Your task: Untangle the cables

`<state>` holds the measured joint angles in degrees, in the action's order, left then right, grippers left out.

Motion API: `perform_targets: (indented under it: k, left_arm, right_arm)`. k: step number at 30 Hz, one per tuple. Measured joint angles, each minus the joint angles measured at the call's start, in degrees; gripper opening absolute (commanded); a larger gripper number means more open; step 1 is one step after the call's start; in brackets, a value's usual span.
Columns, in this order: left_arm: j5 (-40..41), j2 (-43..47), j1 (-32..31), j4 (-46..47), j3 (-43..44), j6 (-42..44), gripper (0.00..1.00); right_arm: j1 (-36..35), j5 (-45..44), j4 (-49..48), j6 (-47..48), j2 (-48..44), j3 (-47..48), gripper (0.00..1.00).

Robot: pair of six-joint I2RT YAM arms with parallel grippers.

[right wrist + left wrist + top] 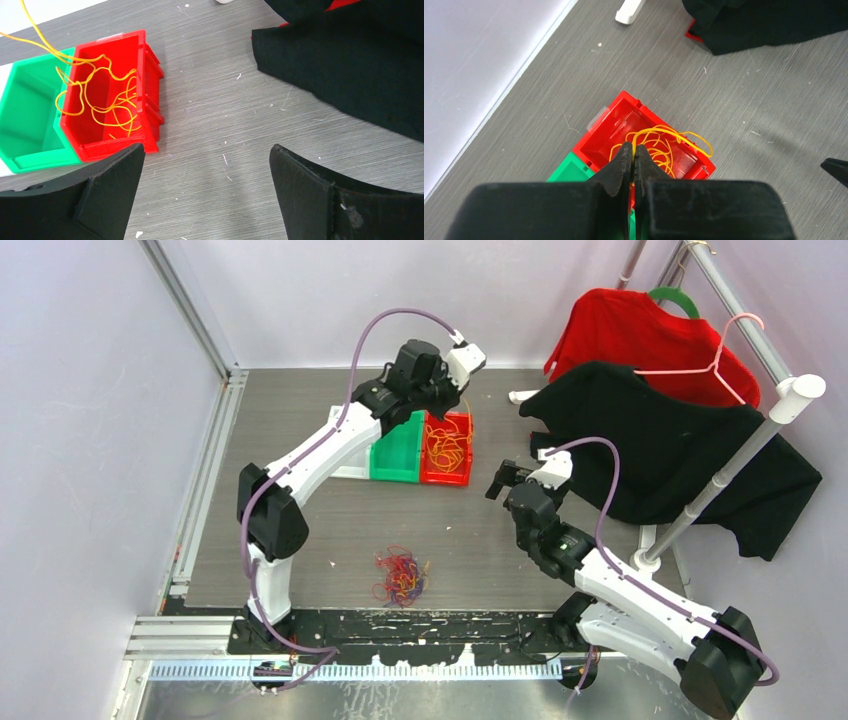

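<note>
Loose orange-yellow cables (447, 445) lie in a red bin (446, 481) at the middle back of the table, next to a green bin (398, 455). My left gripper (440, 412) hangs over the red bin (609, 125), shut (633, 146) on one yellow cable strand (674, 134) that loops out over the bin's rim. In the right wrist view that strand (35, 30) rises from the bin (150, 90) toward the top left. A tangled clump of red, yellow and dark purple cables (401, 576) lies near the front edge. My right gripper (505, 480) (207, 146) hovers open over bare table right of the bins.
A black shirt (670, 455) and a red shirt (640, 335) hang from a clothes rack (735, 465) at the right, the black one drooping to the table (350, 65). A white rack foot (629, 11) lies to the right of the bins. A metal rail (205, 480) borders the left.
</note>
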<state>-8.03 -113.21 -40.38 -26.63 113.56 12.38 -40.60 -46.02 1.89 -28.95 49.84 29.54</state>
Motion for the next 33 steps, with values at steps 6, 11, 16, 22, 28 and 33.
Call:
perform_targets:
  k: [6, 11, 16, 22, 28, 33]
  left_arm:
    - [1.6, -1.4, 0.6, 0.9, -2.5, 1.6, 0.00]
    - [2.5, -4.2, 1.8, 1.6, -3.1, 1.8, 0.00]
    - [2.6, -6.6, 2.4, 1.6, -3.1, 2.0, 0.00]
    - [5.3, -9.5, 1.8, 1.6, -3.1, 7.1, 0.00]
    - [9.7, -14.1, -0.5, 0.3, -2.0, 13.6, 0.00]
    - [10.9, -16.4, -1.6, -0.3, -1.4, 15.5, 0.00]
  right_arm:
    - [0.8, 0.0, 0.4, -0.4, 0.0, -1.1, 1.00]
    - [2.0, 0.3, 0.4, -0.6, 0.6, -1.4, 1.00]
    - [3.0, 0.7, 0.4, -0.8, 0.9, -1.4, 1.00]
    - [4.0, 1.2, 0.5, -0.6, 0.9, -1.5, 1.00]
    - [4.7, 2.5, 0.3, -0.6, 1.9, -1.9, 1.00]
    - [4.8, 3.7, 0.3, -1.2, 2.3, -1.9, 1.00]
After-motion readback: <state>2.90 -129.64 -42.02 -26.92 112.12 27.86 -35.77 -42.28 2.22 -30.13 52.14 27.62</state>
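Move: The red bin lies below the left hand, about 24 cm down and some 3 cm ahead, with the yellow cable already hanging into it from the shut fingers. The green bin sits about 10 cm to the left of the red one; the remaining tangle lies roughly 24 cm back and 9 cm left of the left hand, on the table. From the open right hand the red bin is about 14 cm ahead, 18 cm left and 14 cm down. Still pinching the yellow cable, the left hand lowers about 17 cm towards the red bin, rolling some 25 degrees. ##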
